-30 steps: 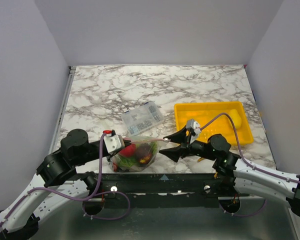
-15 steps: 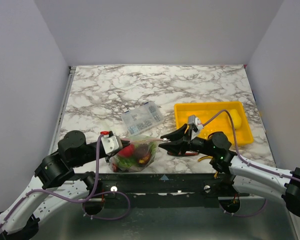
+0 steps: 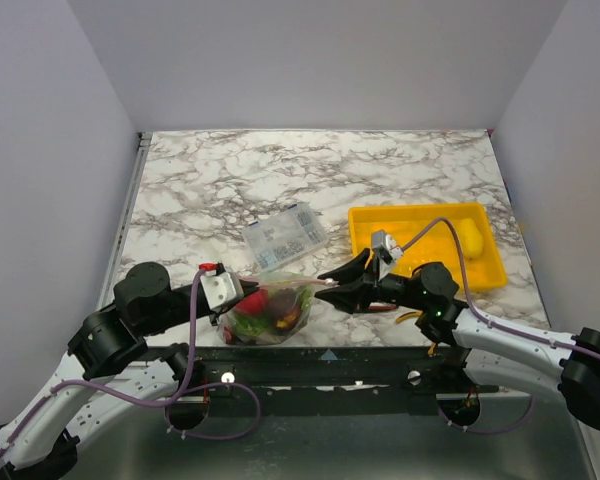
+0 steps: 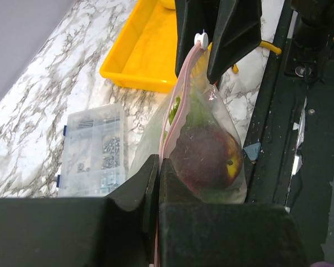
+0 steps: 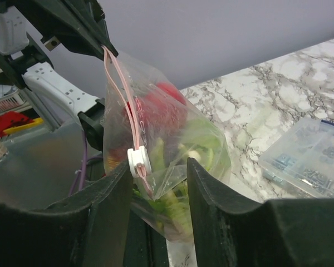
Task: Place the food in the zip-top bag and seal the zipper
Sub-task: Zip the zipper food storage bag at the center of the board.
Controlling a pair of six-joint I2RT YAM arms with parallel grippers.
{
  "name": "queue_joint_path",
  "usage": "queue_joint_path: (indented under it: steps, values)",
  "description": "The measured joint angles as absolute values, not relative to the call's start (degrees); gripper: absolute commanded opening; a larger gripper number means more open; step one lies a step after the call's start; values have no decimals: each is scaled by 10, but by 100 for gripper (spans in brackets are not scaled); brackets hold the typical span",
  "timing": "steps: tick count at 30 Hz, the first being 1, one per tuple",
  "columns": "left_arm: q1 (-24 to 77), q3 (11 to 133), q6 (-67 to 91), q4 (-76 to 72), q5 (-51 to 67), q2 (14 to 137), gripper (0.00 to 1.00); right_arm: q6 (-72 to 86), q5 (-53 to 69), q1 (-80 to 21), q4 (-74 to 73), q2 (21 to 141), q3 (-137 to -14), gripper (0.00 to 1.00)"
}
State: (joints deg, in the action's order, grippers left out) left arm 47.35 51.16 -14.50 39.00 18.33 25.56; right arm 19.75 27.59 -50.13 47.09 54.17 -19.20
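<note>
The clear zip-top bag [image 3: 272,308] hangs at the table's near edge between both grippers, holding food: a red tomato [image 3: 256,300], a dark red-purple fruit [image 4: 207,158] and green pieces [image 5: 197,146]. My left gripper [image 4: 158,162] is shut on the pink zipper [image 4: 175,105] at the bag's left end. My right gripper [image 5: 158,164] stands open around the bag's other corner. The white slider [image 5: 138,162] rests against its left finger [image 5: 108,206], and the right finger stands apart from the bag. A yellow fruit [image 3: 470,237] lies in the yellow tray [image 3: 410,220].
A clear compartment box [image 3: 285,233] of small parts sits just behind the bag. The yellow tray is at the right, behind my right arm. A yellow-handled tool [image 4: 270,48] lies under that arm. The black frame rail [image 3: 325,358] runs along the near table edge.
My right gripper has stayed at the bag's right corner and its jaws have narrowed around the zipper end. The left gripper has kept its grip in place.
</note>
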Motion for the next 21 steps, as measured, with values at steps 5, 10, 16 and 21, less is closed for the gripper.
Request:
queue_joint_path:
  steps: [5,10,16,21]
  values:
    - [474,512,-145,391,180,255,0,205,286,-501,485,562,-192,26]
    - [474,512,-145,391,179,253,25,210,293,-498,496,565,-190,0]
    - [474,561,-127,406,187,293,84,216,299,-497,497,566,-190,0]
    - [473,635,-106,396,232,389,82,220,316,-497,483,566,-199,0]
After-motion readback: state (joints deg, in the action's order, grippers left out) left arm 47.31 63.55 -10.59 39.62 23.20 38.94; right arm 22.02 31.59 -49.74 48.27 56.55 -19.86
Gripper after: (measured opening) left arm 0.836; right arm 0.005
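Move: The zipper slider sits almost in the open right fingers, about 1 cm back and 1 cm to the left of the right hand, level with it. From the left hand, still shut on the other end of the strip, the slider lies some 15 cm right, 2 cm ahead and 4 cm lower. The food in the bag hangs some 6 cm right of the left hand, 1 cm back and 10 cm down; the parts box lies about 16 cm ahead of the left hand, 7 cm right and well below. Keep the right gripper almost still and close it fully, pinching the zipper end right at the slider. Only then open the left fingers wide to let go of their end of the strip, and lift the left gripper about 4 cm, swinging it some 3 cm right over the bag's mouth, towards the slider. ##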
